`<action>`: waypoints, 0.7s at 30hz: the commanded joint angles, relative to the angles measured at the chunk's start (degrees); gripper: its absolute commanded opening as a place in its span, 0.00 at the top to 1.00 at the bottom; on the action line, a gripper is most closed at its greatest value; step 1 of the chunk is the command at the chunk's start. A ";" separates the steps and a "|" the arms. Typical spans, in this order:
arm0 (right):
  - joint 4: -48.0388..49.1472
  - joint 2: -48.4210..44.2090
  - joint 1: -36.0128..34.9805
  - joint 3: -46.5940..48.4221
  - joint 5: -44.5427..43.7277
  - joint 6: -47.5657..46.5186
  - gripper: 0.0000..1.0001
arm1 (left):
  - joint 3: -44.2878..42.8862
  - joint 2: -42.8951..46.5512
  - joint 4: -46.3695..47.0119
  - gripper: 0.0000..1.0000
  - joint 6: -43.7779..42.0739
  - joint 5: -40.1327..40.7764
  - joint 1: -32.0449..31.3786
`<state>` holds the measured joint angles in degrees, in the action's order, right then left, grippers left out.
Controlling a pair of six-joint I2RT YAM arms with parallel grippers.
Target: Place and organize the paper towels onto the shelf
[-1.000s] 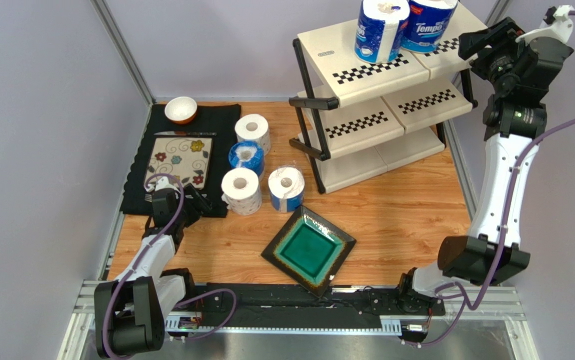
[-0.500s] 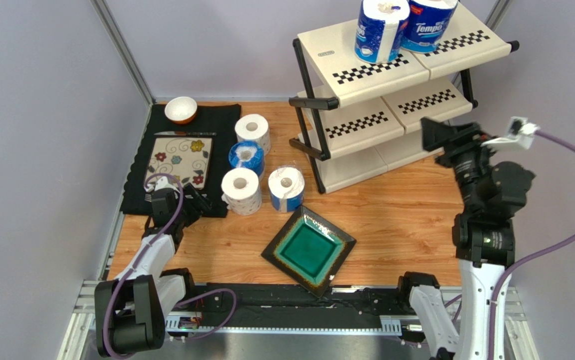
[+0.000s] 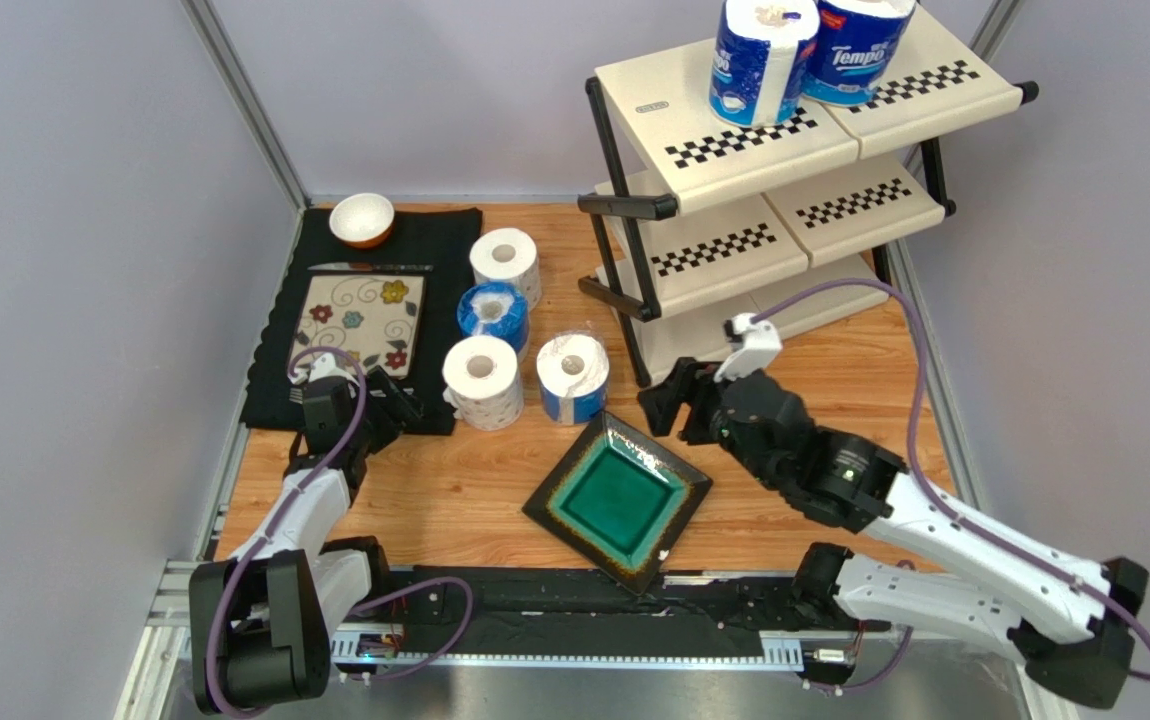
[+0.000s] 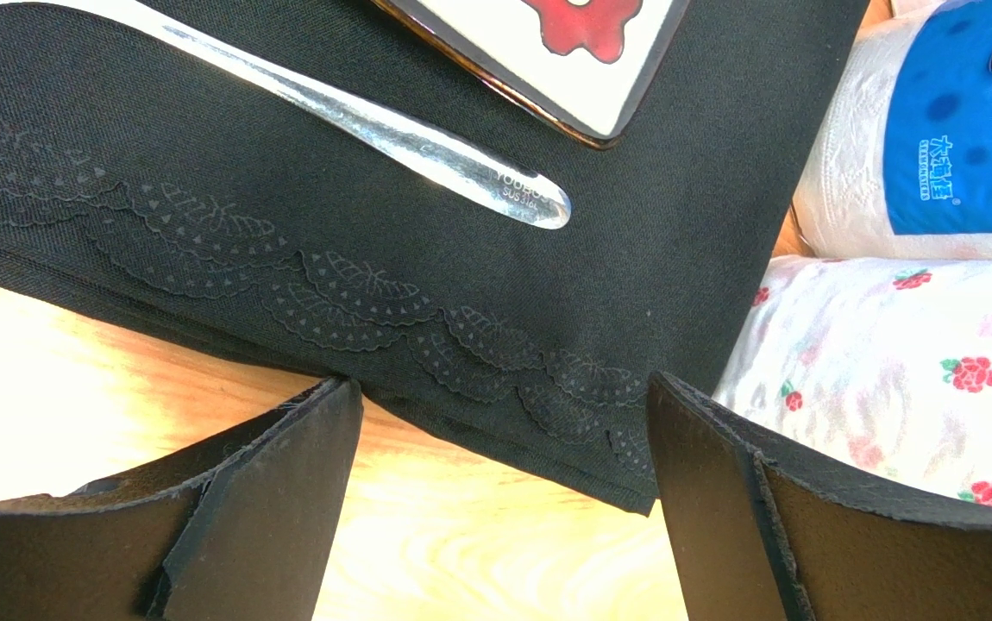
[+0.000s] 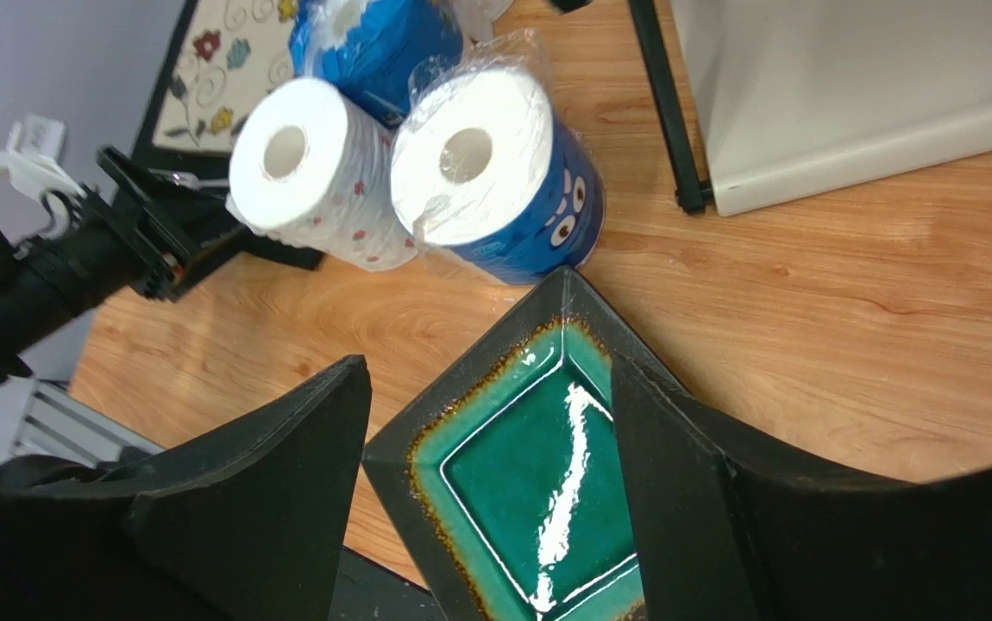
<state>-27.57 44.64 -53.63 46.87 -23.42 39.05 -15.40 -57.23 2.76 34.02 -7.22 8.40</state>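
The shelf [image 3: 777, 225] stands at the back right with two wrapped paper towels [image 3: 762, 60] [image 3: 855, 45] on its top tier. Several more paper towels sit in a cluster mid-table: a white one [image 3: 506, 266], a blue one [image 3: 493, 315], a floral one [image 3: 482, 381] [image 5: 307, 175] and a blue-wrapped one [image 3: 572, 378] [image 5: 501, 168]. My right gripper [image 3: 667, 408] [image 5: 488, 505] hangs open and empty over the green plate, just right of the blue-wrapped roll. My left gripper [image 3: 386, 402] [image 4: 501, 518] is open and empty at the placemat's near edge, left of the floral roll [image 4: 903, 375].
A green square plate [image 3: 617, 497] [image 5: 527, 479] lies in front of the rolls. The black placemat [image 3: 273, 375] [image 4: 333, 259] carries a flowered dish [image 3: 359, 321], a metal utensil [image 4: 372, 123] and a small bowl [image 3: 362, 219]. The shelf's black legs [image 3: 626, 300] stand near the rolls.
My right arm has swung down from beside the shelf's top tier to low over the table by the green plate, jaws a little wider. The left arm has stayed put.
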 commanded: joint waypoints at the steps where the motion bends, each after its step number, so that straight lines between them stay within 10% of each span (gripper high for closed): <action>1: 2.78 8.94 -10.50 5.41 -15.59 -3.88 0.28 | 1.78 -0.95 -3.03 0.10 0.78 -1.30 0.12; 21: 8.24 42.62 -10.37 30.73 2.56 -17.61 0.27 | 1.95 -0.77 -3.03 0.10 0.61 -0.69 0.12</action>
<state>-20.69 84.62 -67.16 72.97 -25.98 21.65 -15.35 -57.23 2.85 34.02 -7.22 8.40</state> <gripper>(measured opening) 0.733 0.896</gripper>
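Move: The right hand, open and empty, has the flowered paper towel roll about 22 cm to its left, 8 cm ahead and 17 cm below. The plastic-wrapped roll stands about 12 cm to the right of that roll and level with it; the blue roll stands some 9 cm beyond it. The green plate lies 4 cm left, 4 cm back and 23 cm below the right hand. From the idle left hand, the flowered roll is 12 cm right, 2 cm ahead. The open right hand sweeps left about 17 cm past the wrapped roll towards the flowered one, turning 20 degrees counter-clockwise. ##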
